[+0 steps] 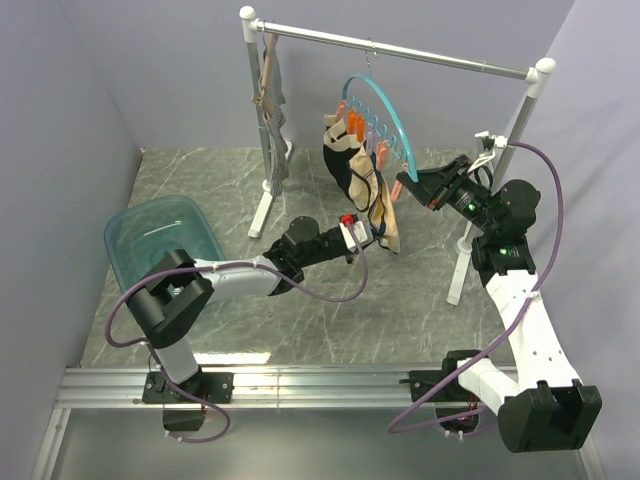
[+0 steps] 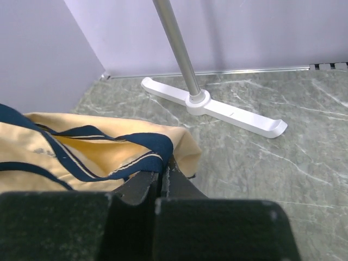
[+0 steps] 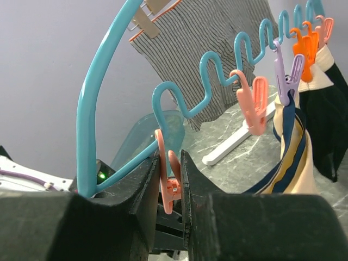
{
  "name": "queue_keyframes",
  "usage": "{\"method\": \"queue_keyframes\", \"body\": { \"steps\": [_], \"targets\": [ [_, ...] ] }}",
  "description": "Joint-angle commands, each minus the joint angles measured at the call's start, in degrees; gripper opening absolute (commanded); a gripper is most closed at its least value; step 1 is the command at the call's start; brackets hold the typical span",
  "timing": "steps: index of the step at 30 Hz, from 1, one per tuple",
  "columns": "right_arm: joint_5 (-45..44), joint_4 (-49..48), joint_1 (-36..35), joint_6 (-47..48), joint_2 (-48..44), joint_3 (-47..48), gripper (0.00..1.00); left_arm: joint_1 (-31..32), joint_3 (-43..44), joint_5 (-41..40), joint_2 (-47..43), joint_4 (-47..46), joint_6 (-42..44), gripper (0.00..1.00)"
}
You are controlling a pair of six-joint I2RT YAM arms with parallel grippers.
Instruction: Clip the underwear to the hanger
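Note:
The teal hanger (image 1: 385, 108) hangs by its hook from the white rail, with a row of orange, pink and purple clips. The tan underwear (image 1: 389, 224) with navy trim dangles from a purple clip (image 3: 288, 76). My left gripper (image 1: 370, 233) is shut on its lower edge; in the left wrist view the jaws (image 2: 165, 169) pinch the navy trim of the underwear (image 2: 81, 142). My right gripper (image 1: 401, 190) is shut on a salmon clip (image 3: 169, 176) at the end of the hanger (image 3: 89, 103), squeezing its handles. The underwear (image 3: 293, 155) hangs just to the left.
A black garment (image 1: 345, 168) is clipped on the hanger further left. A grey striped garment (image 1: 274, 110) hangs at the rail's left end. The rack's white foot (image 2: 217, 107) lies on the marble table. A teal basin (image 1: 160, 235) stands at the left.

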State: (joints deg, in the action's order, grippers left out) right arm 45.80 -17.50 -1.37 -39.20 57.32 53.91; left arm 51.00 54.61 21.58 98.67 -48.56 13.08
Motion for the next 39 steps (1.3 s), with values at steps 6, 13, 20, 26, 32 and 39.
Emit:
{"method": "queue_keyframes", "body": {
  "steps": [6, 13, 20, 26, 32, 39],
  "targets": [
    [-6.2, 5.4, -1.4, 5.3, -1.2, 1.2, 0.0, 0.0, 3.9, -0.6, -3.0, 1.6, 3.4, 0.0],
    [-9.5, 8.8, -3.2, 9.1, -0.5, 1.4, 0.0, 0.9, 5.4, -3.3, -3.0, 1.1, 5.5, 0.0],
    [-12.7, 11.5, -5.7, 11.3, 0.2, 1.5, 0.0, 2.1, 6.0, -6.2, -3.1, 0.5, 7.8, 0.0],
    [-14.1, 12.6, -6.5, 12.7, 0.6, 1.5, 0.0, 2.1, 6.7, -6.4, -3.1, -0.8, 8.9, 0.0],
    [-15.7, 13.9, -7.2, 14.1, 0.8, 1.6, 0.0, 2.1, 7.9, -6.9, -2.6, -1.1, 9.2, 0.0],
    [-17.1, 14.8, -8.5, 15.5, 1.0, 1.8, 0.0, 2.4, 9.1, -7.0, -2.2, -1.0, 10.0, 0.0]
  ]
}}
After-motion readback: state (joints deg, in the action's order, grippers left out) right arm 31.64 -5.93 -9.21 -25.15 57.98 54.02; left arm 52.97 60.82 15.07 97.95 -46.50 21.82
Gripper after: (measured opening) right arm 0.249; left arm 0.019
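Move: Above the left hand, which already pinches the underwear's loose waistband corner, the squeezed end clip in the right fingers sits about 17 cm up, 5 cm to its right and 2 cm farther out. From the right hand, that waistband corner is some 17 cm below, 5 cm left and 2 cm back. The free pink clip is about 8 cm ahead of the right hand and 4 cm left, and the purple clip holding the other corner is 12 cm ahead and 5 cm left, both near its height. Bringing cloth and clip together, the left hand lifts the pinched waistband corner about 5 cm, easing slightly forward and rolling some 10 degrees. The right hand lowers the end clip about 4 cm towards it, going 2 cm forward, its fingers dipping and the hand turning slightly clockwise. Both keep their grip, the right still squeezing the clip. ##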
